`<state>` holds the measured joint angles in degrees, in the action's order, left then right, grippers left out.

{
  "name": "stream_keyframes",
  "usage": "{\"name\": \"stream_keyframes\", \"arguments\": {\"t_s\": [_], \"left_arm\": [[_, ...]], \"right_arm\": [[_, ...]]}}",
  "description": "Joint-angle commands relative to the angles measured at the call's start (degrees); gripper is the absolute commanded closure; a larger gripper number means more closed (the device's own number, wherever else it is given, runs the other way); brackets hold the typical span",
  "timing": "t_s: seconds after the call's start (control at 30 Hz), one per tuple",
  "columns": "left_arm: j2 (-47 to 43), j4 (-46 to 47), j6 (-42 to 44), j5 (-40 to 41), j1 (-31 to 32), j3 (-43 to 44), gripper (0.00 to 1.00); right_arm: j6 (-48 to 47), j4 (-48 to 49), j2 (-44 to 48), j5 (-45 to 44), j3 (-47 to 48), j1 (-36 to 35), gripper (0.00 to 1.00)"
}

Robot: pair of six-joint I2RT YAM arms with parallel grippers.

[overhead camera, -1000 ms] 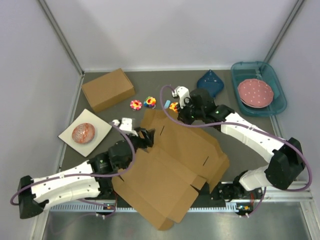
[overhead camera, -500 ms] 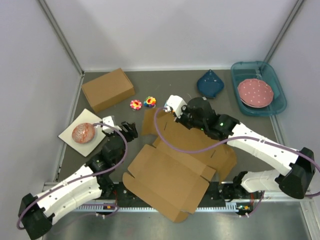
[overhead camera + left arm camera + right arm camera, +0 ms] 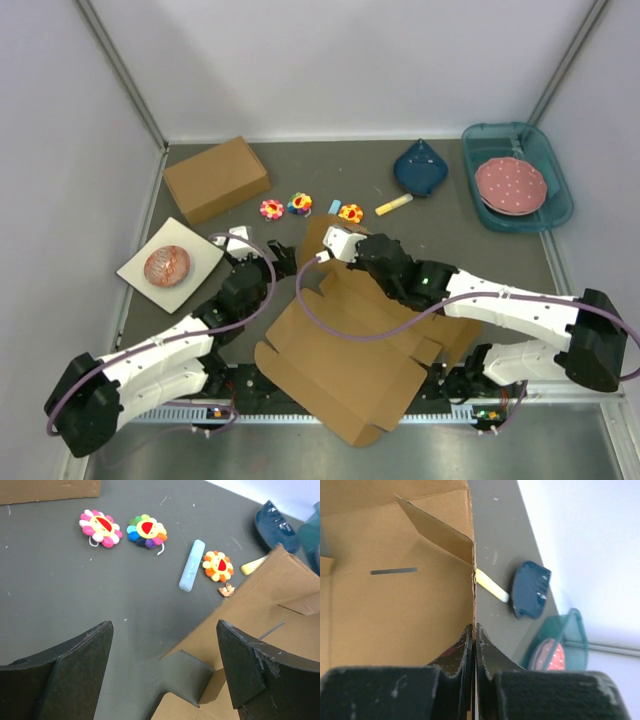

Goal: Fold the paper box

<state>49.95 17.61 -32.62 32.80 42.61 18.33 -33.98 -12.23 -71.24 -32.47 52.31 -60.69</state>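
Observation:
The paper box [image 3: 345,350] is a brown die-cut sheet lying mostly flat at the near middle of the table, with its far panel [image 3: 395,605] raised. My right gripper [image 3: 326,240] is at that panel's far-left corner, and in the right wrist view it [image 3: 475,628] is shut on the thin cardboard edge. My left gripper [image 3: 280,262] hovers just left of the sheet. In the left wrist view it [image 3: 164,625] stands open and empty over the grey table, with the box's corner [image 3: 270,590] ahead to its right.
A chunky brown box [image 3: 215,178] sits far left. Flower toys [image 3: 271,209] [image 3: 299,204] [image 3: 350,213], a blue chalk [image 3: 334,207], a yellow stick [image 3: 393,205] and a dark blue pouch [image 3: 421,168] lie beyond the sheet. A teal bin [image 3: 556,170] holds a pink plate [image 3: 510,183]. A white square plate [image 3: 140,275] lies left.
My right gripper turned almost in place, and its arm no longer hides the orange flower and the yellow stick. My left gripper swung back towards the sheet's left edge and opened wider.

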Motion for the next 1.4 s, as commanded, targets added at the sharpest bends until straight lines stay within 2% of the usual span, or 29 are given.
{"name": "stream_keyframes", "arguments": {"t_s": [0.0, 0.2, 0.3, 0.77, 0.9, 1.03, 1.23, 1.37], "left_arm": [[-0.4, 10.3, 0.0, -1.3, -0.2, -2.2, 0.11], [3.3, 12.7, 1.4, -1.8, -0.2, -1.1, 0.11], [5.4, 14.2, 1.9, -1.8, -0.2, 0.0, 0.11], [13.8, 22.2, 3.0, -3.4, -0.3, 2.0, 0.10], [17.0, 32.5, 7.6, -6.5, -0.3, 1.6, 0.09], [21.2, 38.8, 11.5, -12.0, -1.1, 2.6, 0.09], [27.6, 47.1, 11.2, -17.1, -1.7, 0.8, 0.10], [31.9, 54.0, 12.3, -16.9, -1.7, -1.2, 0.11]], "right_arm": [[-8.8, 14.1, 1.5, -15.0, -4.3, -2.1, 1.00], [-19.6, 31.0, -0.8, -23.7, -9.0, -5.2, 1.00], [-25.9, 38.2, -1.4, -24.4, -10.3, -6.1, 1.00], [-19.3, 34.8, -1.7, -20.9, -13.6, -6.8, 1.00], [-15.3, 30.3, -0.8, -17.8, -13.7, -6.7, 1.00], [-11.2, 25.2, -0.4, -15.3, -12.8, -6.5, 1.00], [-8.6, 22.2, -0.2, -13.3, -12.4, -6.1, 1.00], [-8.2, 21.7, -0.5, -13.1, -11.5, -5.9, 1.00]]}}
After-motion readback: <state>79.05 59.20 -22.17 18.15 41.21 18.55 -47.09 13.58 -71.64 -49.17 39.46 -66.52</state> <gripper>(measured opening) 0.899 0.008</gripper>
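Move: The box's upright far-left flap stands about 8 cm to the open left gripper's right and 5 cm ahead, its middle some 5 cm lower. On the table, about 13 cm below this gripper, lie the rainbow flower, 14 cm ahead and 2 cm right, and the blue marker, 13 cm ahead and 11 cm right. From the right gripper, already shut on a wall edge, that flap is about 5 cm ahead, 4 cm left and 8 cm down. Bring the left gripper about 7 cm right and 4 cm forward towards the upright far-left flap, fingers kept wide open, swinging them a little clockwise and tipping them up near the end. Meanwhile keep the right gripper pinched on the cardboard wall's edge: ease it right, raise it about 4 cm with its fingers tipping up some 20 degrees, then lower it back to its starting height. ##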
